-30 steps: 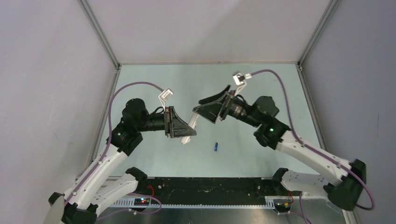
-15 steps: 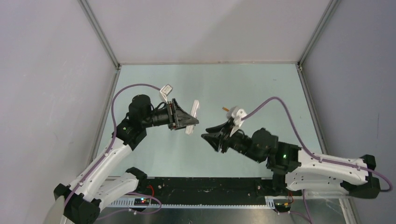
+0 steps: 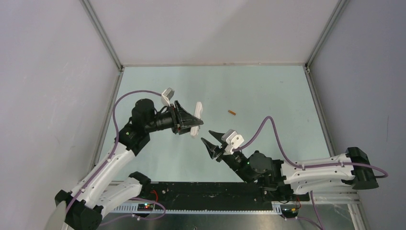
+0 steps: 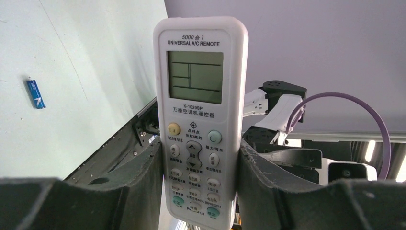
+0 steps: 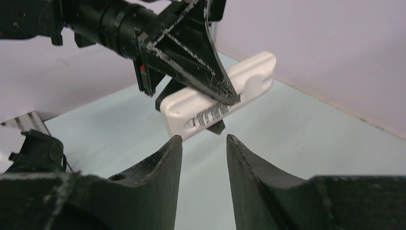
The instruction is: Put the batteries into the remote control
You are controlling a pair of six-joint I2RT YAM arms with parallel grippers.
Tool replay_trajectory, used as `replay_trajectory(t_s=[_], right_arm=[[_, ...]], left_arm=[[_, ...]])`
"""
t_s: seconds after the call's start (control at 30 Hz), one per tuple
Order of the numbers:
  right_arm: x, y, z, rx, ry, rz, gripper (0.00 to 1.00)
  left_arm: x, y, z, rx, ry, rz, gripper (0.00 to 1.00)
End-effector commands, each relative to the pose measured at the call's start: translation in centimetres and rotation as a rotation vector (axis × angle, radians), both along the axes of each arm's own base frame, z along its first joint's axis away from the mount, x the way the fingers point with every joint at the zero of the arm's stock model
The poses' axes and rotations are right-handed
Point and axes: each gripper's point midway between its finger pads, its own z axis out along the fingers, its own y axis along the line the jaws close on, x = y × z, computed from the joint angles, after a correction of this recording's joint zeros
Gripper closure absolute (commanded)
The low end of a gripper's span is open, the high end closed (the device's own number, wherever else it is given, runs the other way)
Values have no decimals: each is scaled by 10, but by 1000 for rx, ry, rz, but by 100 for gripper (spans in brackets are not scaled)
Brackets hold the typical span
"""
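Note:
My left gripper (image 3: pixel 192 125) is shut on the white remote control (image 3: pixel 197 119) and holds it above the table. In the left wrist view the remote (image 4: pixel 196 96) stands upright between the fingers, display and buttons facing the camera. My right gripper (image 3: pixel 209 138) is open and empty, just right of and below the remote. In the right wrist view its jaws (image 5: pixel 203 140) point at the remote's back (image 5: pixel 249 79). The orange battery (image 3: pixel 232 113) lies on the table further back. The blue battery (image 4: pixel 36 93) lies on the table in the left wrist view; in the top view it is hidden.
The black base rail (image 3: pixel 210 191) runs along the near edge. Grey enclosure walls with metal corner posts (image 3: pixel 103 38) close in the light green table (image 3: pixel 268 96). Purple cables (image 3: pixel 273 139) loop over both arms.
My right arm swung back and down from the far middle to the near centre, uncovering the orange battery and covering the blue one. My left gripper lifted and turned the remote.

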Motion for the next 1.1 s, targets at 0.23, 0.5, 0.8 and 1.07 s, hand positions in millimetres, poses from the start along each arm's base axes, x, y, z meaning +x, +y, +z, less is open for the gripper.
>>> replay_trajectory(t_s=[0.23,0.5,0.8,1.07], right_arm=[[4,5,28,128,-53,-31,57],[9,5,15,98,-5,-6,61],[10,4,19,232,190,57,24],[5,19,12,423,667,237,3]], left_arm=[[-3,1,14,-43,-50,-9,100],[-4,1,17,-53,-55,-11,100],[2,4,28,-37,-168,13,100],[7,12,56,-17,-375,63,100]])
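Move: The remote control, gripped in my left hand near its rear half, has its middle about 7 cm ahead of my right hand, 4 cm to its left, roughly level. From my left hand that middle lies some 3 cm ahead, with no sideways offset. On the table about 30 cm below my right hand, the blue battery is some 4 cm ahead and 5 cm right; the orange battery is about 25 cm ahead and 9 cm right. I bring my right hand up and left by 1–2 cm beside the back of the remote, then down again and forward about 2 cm, closing the gap slightly. Late on, its half-open fingers spread nearly full and the wrist rolls some 30 degrees, left side rising. My left hand keeps its grip, lifting the remote a little and tipping up about 10 degrees at the end. ##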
